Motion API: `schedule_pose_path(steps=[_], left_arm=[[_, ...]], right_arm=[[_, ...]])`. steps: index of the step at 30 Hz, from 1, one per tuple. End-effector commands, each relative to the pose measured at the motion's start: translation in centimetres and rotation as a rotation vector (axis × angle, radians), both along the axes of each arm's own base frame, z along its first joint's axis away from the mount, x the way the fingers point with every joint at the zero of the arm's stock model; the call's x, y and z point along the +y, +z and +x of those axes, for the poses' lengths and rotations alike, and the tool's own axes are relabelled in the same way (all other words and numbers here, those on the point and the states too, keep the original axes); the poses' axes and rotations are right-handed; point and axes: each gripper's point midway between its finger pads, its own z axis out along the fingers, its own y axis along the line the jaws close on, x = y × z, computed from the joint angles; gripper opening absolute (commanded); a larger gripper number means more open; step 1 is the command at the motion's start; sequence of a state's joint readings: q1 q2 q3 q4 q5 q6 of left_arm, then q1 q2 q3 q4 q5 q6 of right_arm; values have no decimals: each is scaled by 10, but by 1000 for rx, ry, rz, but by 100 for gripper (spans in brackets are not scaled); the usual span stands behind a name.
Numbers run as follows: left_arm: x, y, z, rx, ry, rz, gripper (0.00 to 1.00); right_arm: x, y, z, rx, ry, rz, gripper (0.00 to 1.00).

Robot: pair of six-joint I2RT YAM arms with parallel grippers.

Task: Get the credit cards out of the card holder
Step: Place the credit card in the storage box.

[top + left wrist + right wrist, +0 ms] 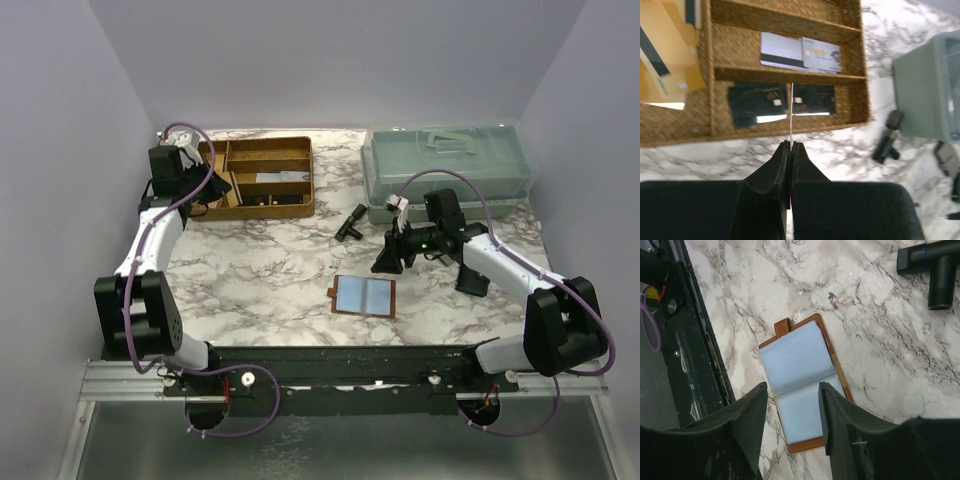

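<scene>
The card holder (pixel 364 296) lies open on the marble near the front edge, brown leather with pale blue inner pockets (pixel 795 360). My right gripper (pixel 792 386) hangs open above it with nothing between its fingers; in the top view this gripper (pixel 388 262) is just behind and to the right of the holder. My left gripper (pixel 791 145) is shut on a thin credit card (pixel 791 110), seen edge-on, over the front edge of the woven tray (pixel 785 131). Two pale cards (pixel 800 52) lie in the tray's middle compartment. Tan cards (pixel 665 55) lie at its left.
The gold-brown divided tray (pixel 300 210) stands at the back left, with my left gripper (pixel 222 186) at its near left corner. A clear lidded box (pixel 445 165) is at the back right. A black pipe fitting (pixel 351 222) and a black pouch (pixel 472 280) lie on the marble.
</scene>
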State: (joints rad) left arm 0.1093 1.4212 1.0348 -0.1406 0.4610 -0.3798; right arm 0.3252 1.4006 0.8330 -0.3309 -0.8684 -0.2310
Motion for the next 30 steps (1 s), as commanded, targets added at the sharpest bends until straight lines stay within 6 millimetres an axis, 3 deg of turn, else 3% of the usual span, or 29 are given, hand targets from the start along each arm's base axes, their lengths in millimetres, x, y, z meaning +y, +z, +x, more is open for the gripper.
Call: schedule_pose_path(steps=[1,6,11,18,23,30], left_arm=[[36,-15,18,42,-69,304,0],[74,-16,49,41,-30,475,0],[95,-35,81,80,-19,473,0],[106,-56,120,103,-21,470,0],[113,-67,136,127,-18,469,1],[108,-79,152,147,-44,397,2]], right_arm=[[-3,14,-2,-49,14,17,52],[-2,18,-3,-55,21,26,52],[-1,16,-5,-45,30,31,52],[-2,14,-3,-46,29,21,52],[-2,11,-2,-43,28,16,52],[-2,7,-1,-31,28,11,52]])
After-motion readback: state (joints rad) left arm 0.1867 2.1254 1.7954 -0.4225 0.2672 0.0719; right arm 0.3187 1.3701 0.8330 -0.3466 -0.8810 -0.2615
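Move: The left hand holds a gold card; the gold-card pile in the storage box's leftmost compartment lies about 18 cm ahead, 11 cm to its left and some 12 cm below. The silver cards are about level with that pile but some 8 cm right of the hand; the black cards are nearer, about 9 cm ahead and 6 cm right, at much the same depth. From the right hand the pile lies roughly 34 cm ahead, 46 cm left and a little below. Forward and left in one sweep, the left arm carries the pinched gold card some 18 cm across to the leftmost compartment of the storage box, rolling about 25 degrees so the hand's left side rises. Halfway there it also sinks, 7 cm in all, with a slight tip down, then eases level forward over the gold pile, fingers still shut. ##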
